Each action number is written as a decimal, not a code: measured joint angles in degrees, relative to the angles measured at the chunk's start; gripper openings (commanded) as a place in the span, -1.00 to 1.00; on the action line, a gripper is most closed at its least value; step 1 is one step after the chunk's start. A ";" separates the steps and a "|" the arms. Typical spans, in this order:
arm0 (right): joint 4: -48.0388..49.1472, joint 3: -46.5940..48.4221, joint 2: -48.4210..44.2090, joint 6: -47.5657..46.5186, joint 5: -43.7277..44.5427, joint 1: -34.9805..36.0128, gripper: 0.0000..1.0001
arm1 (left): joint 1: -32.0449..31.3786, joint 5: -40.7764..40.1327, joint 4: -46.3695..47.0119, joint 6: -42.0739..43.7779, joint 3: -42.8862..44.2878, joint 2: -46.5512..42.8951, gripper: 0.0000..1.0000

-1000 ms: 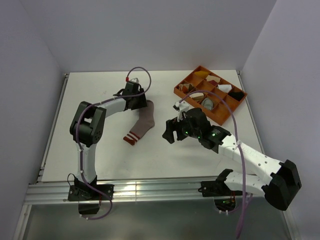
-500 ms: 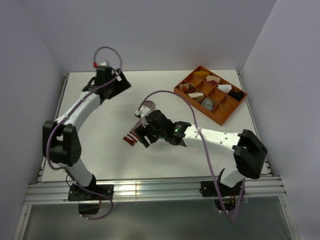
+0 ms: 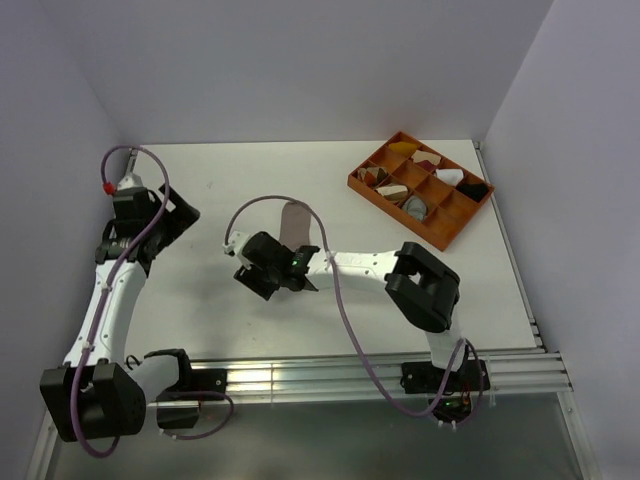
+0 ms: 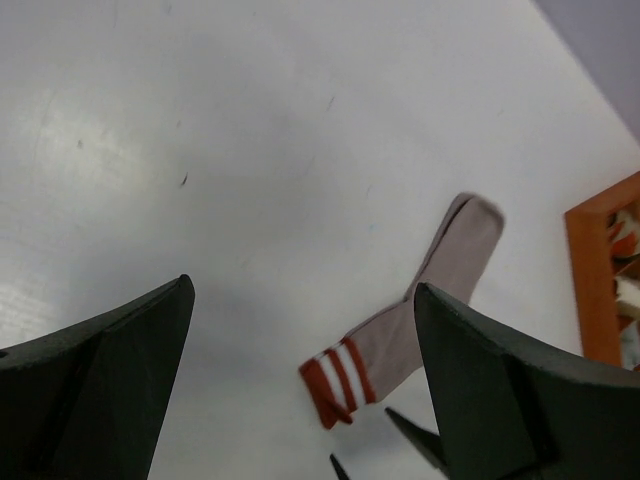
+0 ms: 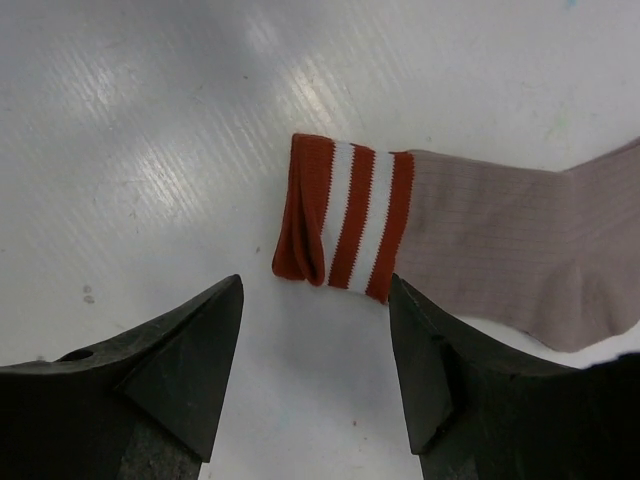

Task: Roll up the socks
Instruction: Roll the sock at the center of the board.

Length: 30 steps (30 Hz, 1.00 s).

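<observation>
One sock lies flat on the white table, pinkish-tan (image 5: 500, 250) with a red and white striped cuff (image 5: 345, 215). In the top view only its toe end (image 3: 295, 218) shows past the right arm. My right gripper (image 5: 315, 290) hovers open right at the cuff, one finger on each side of its near edge, with nothing between them; from above the right gripper (image 3: 256, 280) covers the cuff. My left gripper (image 3: 176, 215) stands wide open and empty over bare table at the far left, well away from the sock (image 4: 440, 290).
An orange divided tray (image 3: 392, 212) with small cloth bundles stands at the back right; its edge (image 4: 600, 270) shows in the left wrist view. Walls close in the table at the back and on both sides.
My left gripper let go of the sock's toe end, opened wide and swung off to the far left. My right arm reached across from the tray side to the cuff, its jaws narrowing a little.
</observation>
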 measured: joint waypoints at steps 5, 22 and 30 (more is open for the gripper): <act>-0.59 2.78 4.52 -1.27 2.56 1.46 0.26 | 0.20 0.83 -0.63 0.00 -7.98 -2.01 0.92; -2.93 7.93 11.17 -3.82 10.69 5.07 -0.07 | 2.75 3.41 0.35 1.49 -9.16 -1.95 0.89; -4.22 9.14 11.89 -3.82 11.78 5.20 -0.14 | 3.91 4.98 0.44 1.49 -9.16 -1.95 0.89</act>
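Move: The striped cuff end of the sock lies just ahead of the right hand, about 3 cm forward, 2 cm left and 6 cm below. From the same hand, the heel is some 10 cm ahead and 9 cm to the right, and the toe end about 20 cm ahead and 8 cm to the right, both also about 6 cm below. From the left hand the cuff is roughly 7 cm back, 17 cm to the right and 19 cm below. No firm hold yet: the right hand sinks about 4.5 cm onto the near corner of the cuff, easing 2 cm left, one fingertip over the red band and the other just off the sock's open end. Its wrist turns some 15 degrees, steepening the fingers, while they close from two-thirds to under half open. The left hand, still wide open, drops 5.5 cm and back 3 cm, then holds there. ##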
